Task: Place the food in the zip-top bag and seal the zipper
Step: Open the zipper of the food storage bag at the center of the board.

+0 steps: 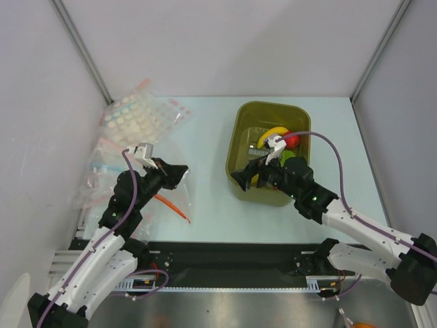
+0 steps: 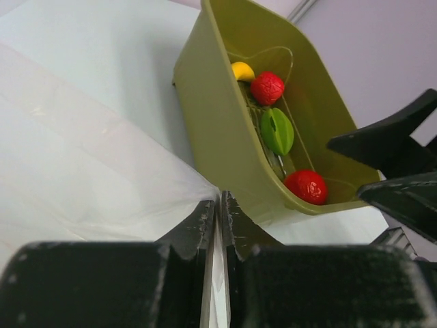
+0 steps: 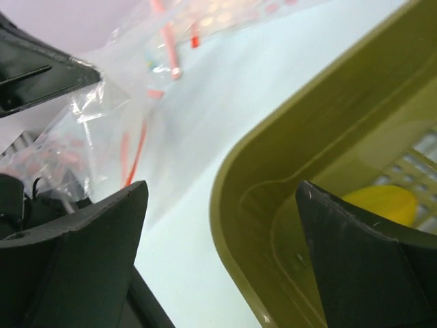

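The zip-top bag (image 1: 171, 195) lies at the left, its orange-red zipper (image 1: 172, 206) at the near side. My left gripper (image 1: 179, 174) is shut on the bag's clear film (image 2: 102, 171), which runs up between the fingertips (image 2: 219, 205). The food sits in the olive basket (image 1: 239, 130): a yellow banana (image 2: 242, 70), a rounder yellow piece, two red fruits (image 2: 267, 87) (image 2: 306, 186) and a green piece (image 2: 277, 130). My right gripper (image 3: 222, 188) stands open and empty astride the basket's near-left rim (image 3: 232, 178). One finger is outside, the other inside beside the rounder yellow piece.
A clear bag with pale dots (image 1: 140, 116) and other clear bags with pink and blue strips (image 1: 99, 174) lie at the far left by the wall. White walls close in the table on three sides. A strip of bare table separates bag and basket.
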Controlling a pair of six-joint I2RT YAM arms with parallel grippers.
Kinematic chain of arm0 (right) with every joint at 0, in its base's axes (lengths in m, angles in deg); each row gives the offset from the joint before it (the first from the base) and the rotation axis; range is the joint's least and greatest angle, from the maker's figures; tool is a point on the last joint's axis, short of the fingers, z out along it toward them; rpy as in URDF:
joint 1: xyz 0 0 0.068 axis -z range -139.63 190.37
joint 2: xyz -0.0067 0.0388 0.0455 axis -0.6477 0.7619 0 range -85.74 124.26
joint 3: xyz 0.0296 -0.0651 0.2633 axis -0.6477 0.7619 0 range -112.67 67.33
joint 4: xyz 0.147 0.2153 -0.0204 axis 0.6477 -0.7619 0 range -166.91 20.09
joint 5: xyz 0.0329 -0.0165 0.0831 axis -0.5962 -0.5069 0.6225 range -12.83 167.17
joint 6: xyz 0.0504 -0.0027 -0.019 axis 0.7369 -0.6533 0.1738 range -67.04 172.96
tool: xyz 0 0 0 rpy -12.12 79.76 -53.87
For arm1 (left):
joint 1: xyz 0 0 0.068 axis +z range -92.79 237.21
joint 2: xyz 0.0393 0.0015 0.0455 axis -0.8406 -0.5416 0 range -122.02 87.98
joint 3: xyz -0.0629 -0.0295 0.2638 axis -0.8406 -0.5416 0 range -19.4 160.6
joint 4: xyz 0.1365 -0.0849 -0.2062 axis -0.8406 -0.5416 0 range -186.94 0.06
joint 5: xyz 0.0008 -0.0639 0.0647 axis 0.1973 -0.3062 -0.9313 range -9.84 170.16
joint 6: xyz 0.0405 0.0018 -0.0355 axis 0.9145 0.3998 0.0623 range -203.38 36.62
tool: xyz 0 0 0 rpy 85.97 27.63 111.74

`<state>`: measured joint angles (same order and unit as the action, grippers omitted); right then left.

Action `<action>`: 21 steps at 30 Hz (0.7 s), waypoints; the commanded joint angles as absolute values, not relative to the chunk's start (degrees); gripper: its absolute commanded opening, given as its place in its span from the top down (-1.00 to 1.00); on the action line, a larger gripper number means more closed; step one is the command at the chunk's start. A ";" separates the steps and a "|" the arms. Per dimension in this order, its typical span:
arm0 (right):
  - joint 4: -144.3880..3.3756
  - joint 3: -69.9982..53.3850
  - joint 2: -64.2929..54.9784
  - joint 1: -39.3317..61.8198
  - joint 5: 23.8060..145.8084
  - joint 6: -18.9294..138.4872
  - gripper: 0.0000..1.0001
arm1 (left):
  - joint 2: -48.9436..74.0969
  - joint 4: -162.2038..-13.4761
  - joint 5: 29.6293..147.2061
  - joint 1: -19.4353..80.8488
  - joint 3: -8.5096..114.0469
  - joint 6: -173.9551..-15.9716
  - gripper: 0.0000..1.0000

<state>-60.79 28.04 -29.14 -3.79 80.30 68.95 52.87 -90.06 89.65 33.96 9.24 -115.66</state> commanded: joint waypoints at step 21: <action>-49.62 25.40 -21.66 -21.94 82.35 56.39 -0.90 | 57.31 -84.67 86.41 26.20 12.94 -123.28 0.75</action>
<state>-54.84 24.67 -18.84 -20.86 83.01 58.35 57.79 -86.48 88.98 29.39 9.00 -120.38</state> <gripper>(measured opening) 0.951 0.123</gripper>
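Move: The bag's orange zipper hangs below and behind the left fingers, its near end about 14 cm back, 2 cm right and 9 cm below them. From the right hand that end lies some 12 cm back, 18 cm left and 9 cm below. The bag's pinched edge is 20 cm to the right hand's left, 2 cm ahead. The bin's middle lies 9 cm ahead, 11 cm right, 15 cm down; the mango 1 cm ahead, 5 cm right, 18 cm down. Towards the bag's hanging orange zipper the wide-open right hand swings left and back, clear of the bin, about 12 cm in all, turning roughly 20 degrees counter-clockwise and easing to a stop short of the film. The left hand keeps its pinch on the bag's edge, rising another 4 cm or so and drawing slightly back. ##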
